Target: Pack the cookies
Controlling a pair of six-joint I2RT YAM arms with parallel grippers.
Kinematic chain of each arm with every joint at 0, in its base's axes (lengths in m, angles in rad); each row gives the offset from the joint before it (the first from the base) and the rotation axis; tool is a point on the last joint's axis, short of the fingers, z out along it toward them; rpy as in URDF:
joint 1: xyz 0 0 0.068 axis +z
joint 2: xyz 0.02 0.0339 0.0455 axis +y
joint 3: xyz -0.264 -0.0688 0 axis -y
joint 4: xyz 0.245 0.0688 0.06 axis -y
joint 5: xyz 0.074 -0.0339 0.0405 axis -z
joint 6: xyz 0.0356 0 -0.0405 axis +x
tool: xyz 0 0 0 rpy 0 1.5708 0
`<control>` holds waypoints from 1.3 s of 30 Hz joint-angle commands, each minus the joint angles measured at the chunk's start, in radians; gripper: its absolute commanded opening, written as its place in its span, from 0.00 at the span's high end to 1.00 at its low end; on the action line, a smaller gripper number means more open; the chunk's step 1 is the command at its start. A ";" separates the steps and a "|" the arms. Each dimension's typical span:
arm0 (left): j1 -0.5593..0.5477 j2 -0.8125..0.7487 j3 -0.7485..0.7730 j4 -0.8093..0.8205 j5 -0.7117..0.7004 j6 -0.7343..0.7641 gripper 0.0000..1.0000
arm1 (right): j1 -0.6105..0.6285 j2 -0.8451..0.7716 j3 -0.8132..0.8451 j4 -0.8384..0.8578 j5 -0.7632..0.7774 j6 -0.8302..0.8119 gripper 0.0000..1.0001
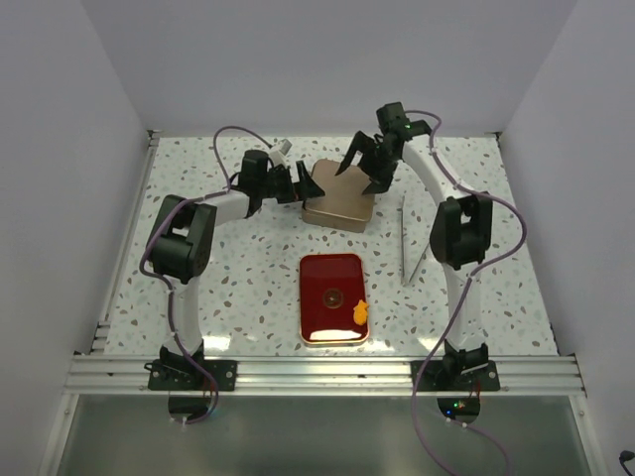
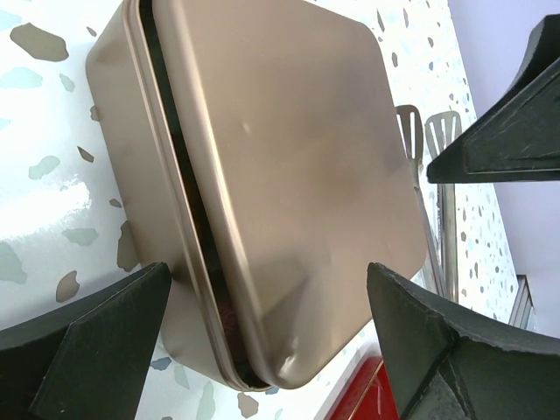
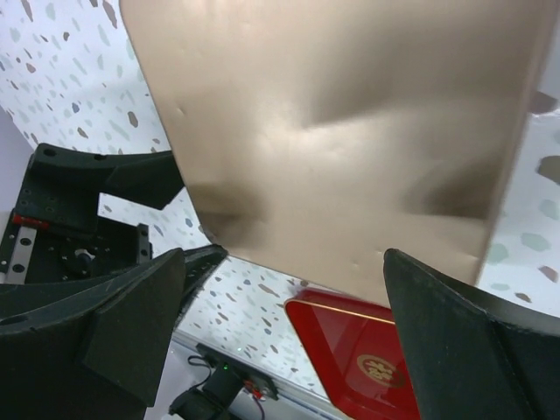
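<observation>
One irregular orange cookie (image 1: 360,314) lies at the near right corner of the red tray (image 1: 333,297); no other cookies show. A gold tin (image 1: 339,203) stands behind the tray. Its lid (image 2: 289,149) sits slightly ajar, with a dark gap along one side. My left gripper (image 1: 301,183) hovers open at the tin's left side, and the tin's corner shows between its fingers (image 2: 267,276). Above the tin's far right part my right gripper (image 1: 362,171) is open and looks down on the lid (image 3: 284,258). Neither holds anything.
Metal tongs (image 1: 404,243) lie lengthwise on the speckled table, right of the tin and the tray; they show again in the left wrist view (image 2: 429,175). White walls close the table in on three sides. The aluminium rail (image 1: 317,375) runs along the near edge.
</observation>
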 commanded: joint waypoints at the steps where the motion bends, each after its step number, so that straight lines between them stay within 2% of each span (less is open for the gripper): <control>1: -0.008 -0.049 0.053 -0.008 0.006 0.029 0.00 | -0.046 -0.137 -0.064 -0.006 0.033 -0.047 0.01; 7: -0.008 -0.045 0.064 -0.014 0.007 0.032 0.00 | -0.125 -0.256 -0.254 0.003 0.084 -0.107 0.02; 8: -0.008 -0.043 0.066 -0.014 0.007 0.031 0.00 | -0.136 -0.268 -0.297 0.014 0.087 -0.118 0.05; 11: -0.008 -0.040 0.067 -0.014 0.007 0.028 0.00 | -0.139 -0.289 -0.342 0.037 0.105 -0.138 0.31; 12: -0.008 -0.040 0.069 -0.011 0.007 0.026 0.00 | -0.141 -0.288 -0.347 0.040 0.104 -0.143 0.51; 14: -0.008 -0.040 0.069 -0.011 0.006 0.022 0.00 | -0.139 -0.274 -0.364 0.048 0.101 -0.146 0.65; 15: -0.008 -0.040 0.069 -0.010 0.006 0.022 0.00 | -0.139 -0.268 -0.367 0.056 0.099 -0.146 0.75; 21: -0.008 -0.043 0.070 -0.005 0.006 0.015 0.00 | -0.139 -0.204 -0.347 0.060 0.128 -0.138 0.87; 28: -0.008 -0.046 0.080 -0.004 0.007 0.011 0.00 | -0.132 -0.138 -0.289 0.036 0.148 -0.132 0.95; 39: -0.011 -0.036 0.090 -0.022 0.012 0.017 0.00 | -0.077 -0.076 -0.226 0.039 0.128 -0.100 0.97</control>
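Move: The lid on the cookie box lies about 6 cm beneath the open right hand, its middle almost straight below the fingers, perhaps 1 cm to the left. The nearer spatula is some 14 cm to the right and 13 cm back from this hand, the red tray about 26 cm back and 3 cm left, both roughly 12 cm lower. From the left hand, already open around the box's left edge, the lid's middle is about 7 cm right and 2 cm ahead. The right hand sweeps about 10 cm right and some 3 cm back over the lid, its fingers shutting on nothing late in the sweep, then sinks about 5 cm beside the lid's right edge near the front and finally eases back left by 2 cm towards that edge with the closed tips, having tilted about 10 degrees. The left hand keeps its fingers wide open around the box's left edge and creeps up by about 1.5 cm. ##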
